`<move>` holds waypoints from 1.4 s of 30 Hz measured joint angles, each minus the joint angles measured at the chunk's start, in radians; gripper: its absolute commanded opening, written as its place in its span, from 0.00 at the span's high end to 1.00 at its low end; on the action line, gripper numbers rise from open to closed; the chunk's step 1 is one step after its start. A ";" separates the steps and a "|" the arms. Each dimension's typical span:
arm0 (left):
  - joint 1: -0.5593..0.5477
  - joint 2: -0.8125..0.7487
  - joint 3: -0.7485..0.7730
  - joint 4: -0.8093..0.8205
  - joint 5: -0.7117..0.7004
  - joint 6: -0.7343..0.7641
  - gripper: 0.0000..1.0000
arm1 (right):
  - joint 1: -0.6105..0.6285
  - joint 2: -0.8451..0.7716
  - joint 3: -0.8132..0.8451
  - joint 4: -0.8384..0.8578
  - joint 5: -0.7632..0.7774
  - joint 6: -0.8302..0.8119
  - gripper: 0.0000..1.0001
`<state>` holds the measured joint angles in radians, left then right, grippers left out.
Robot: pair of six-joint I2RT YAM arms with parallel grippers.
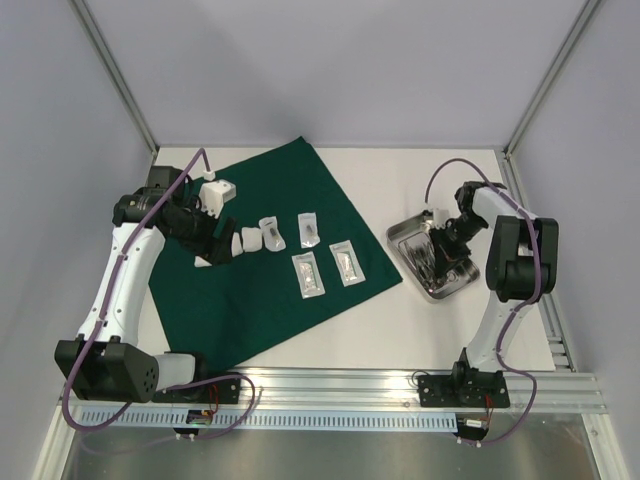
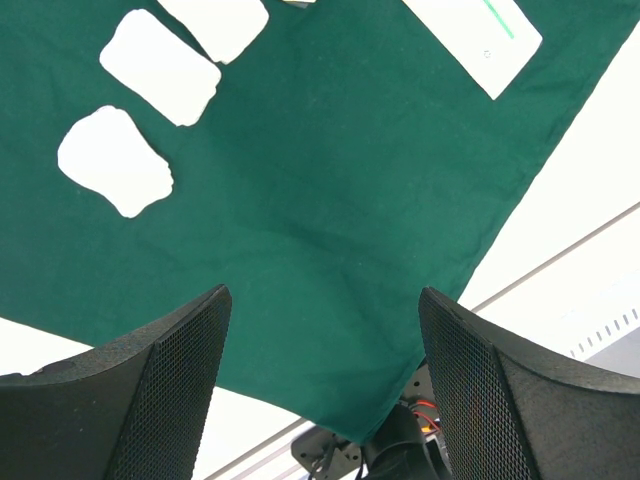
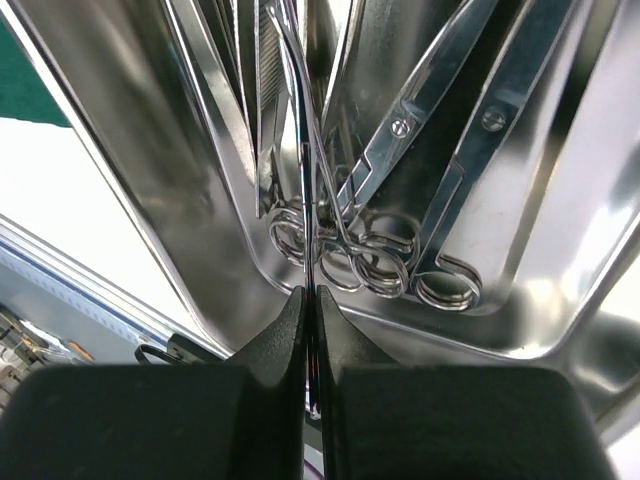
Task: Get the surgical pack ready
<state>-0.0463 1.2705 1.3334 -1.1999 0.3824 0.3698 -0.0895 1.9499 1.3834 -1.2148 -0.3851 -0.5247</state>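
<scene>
The dark green cloth (image 1: 270,260) lies flat on the white table, one corner towards the arm bases. On it rest white gauze pads (image 1: 250,240) and four clear pouches (image 1: 307,273). My left gripper (image 1: 215,245) hovers over the gauze, open with nothing between its fingers (image 2: 170,390); below it are bare cloth (image 2: 330,200) and gauze (image 2: 115,160). The small steel tray (image 1: 408,232) sits to the right with metal instruments (image 3: 440,150) in it. My right gripper (image 3: 310,295) is down in the tray (image 3: 150,170), shut on a thin steel instrument (image 3: 305,180) that runs up between its pads.
Ring-handled scissors (image 3: 445,285) and other instruments crowd the tray right beside the held one. A metal rail (image 1: 330,385) runs along the near table edge. Frame posts (image 1: 115,70) stand at the back corners.
</scene>
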 measured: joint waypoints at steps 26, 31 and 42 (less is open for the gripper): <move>0.000 -0.001 -0.018 0.008 -0.001 0.000 0.15 | 0.013 -0.010 0.037 0.027 0.168 0.088 0.64; 0.000 -0.010 -0.026 0.016 -0.013 0.000 0.15 | 0.020 -0.074 0.090 0.015 0.289 0.168 0.63; 0.054 -0.075 -0.188 0.089 -0.196 -0.019 0.12 | 0.385 -0.566 0.011 0.279 0.534 0.526 0.56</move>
<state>0.0074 1.1957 1.1450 -1.1107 0.1864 0.3511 0.2958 1.3834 1.3945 -0.9356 0.1490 0.0010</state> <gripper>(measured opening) 0.882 0.425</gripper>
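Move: Right gripper holds the hemostat over the near end of the steel tray; the tray's middle is about 5 cm ahead, 2 cm left and 3 cm below. The scissors lie in it some 6 cm ahead and 3 cm right, and the nearest suture packet 23 cm left and 4 cm ahead, 4 cm down. From the open left gripper, the leftmost gauze is about 8 cm ahead, 6 cm left, 19 cm below; the next gauze 10 cm ahead, 1 cm right. Ease the right gripper down about 1 cm into the tray and open the fingers part way to let go of the hemostat. Slide off a few centimetres right and forward, then climb fast to some 16 cm higher, sweeping back left and swinging the fingers up towards forward by about 40 degrees. Late on, start the open left gripper left and down, about 4 cm each. ##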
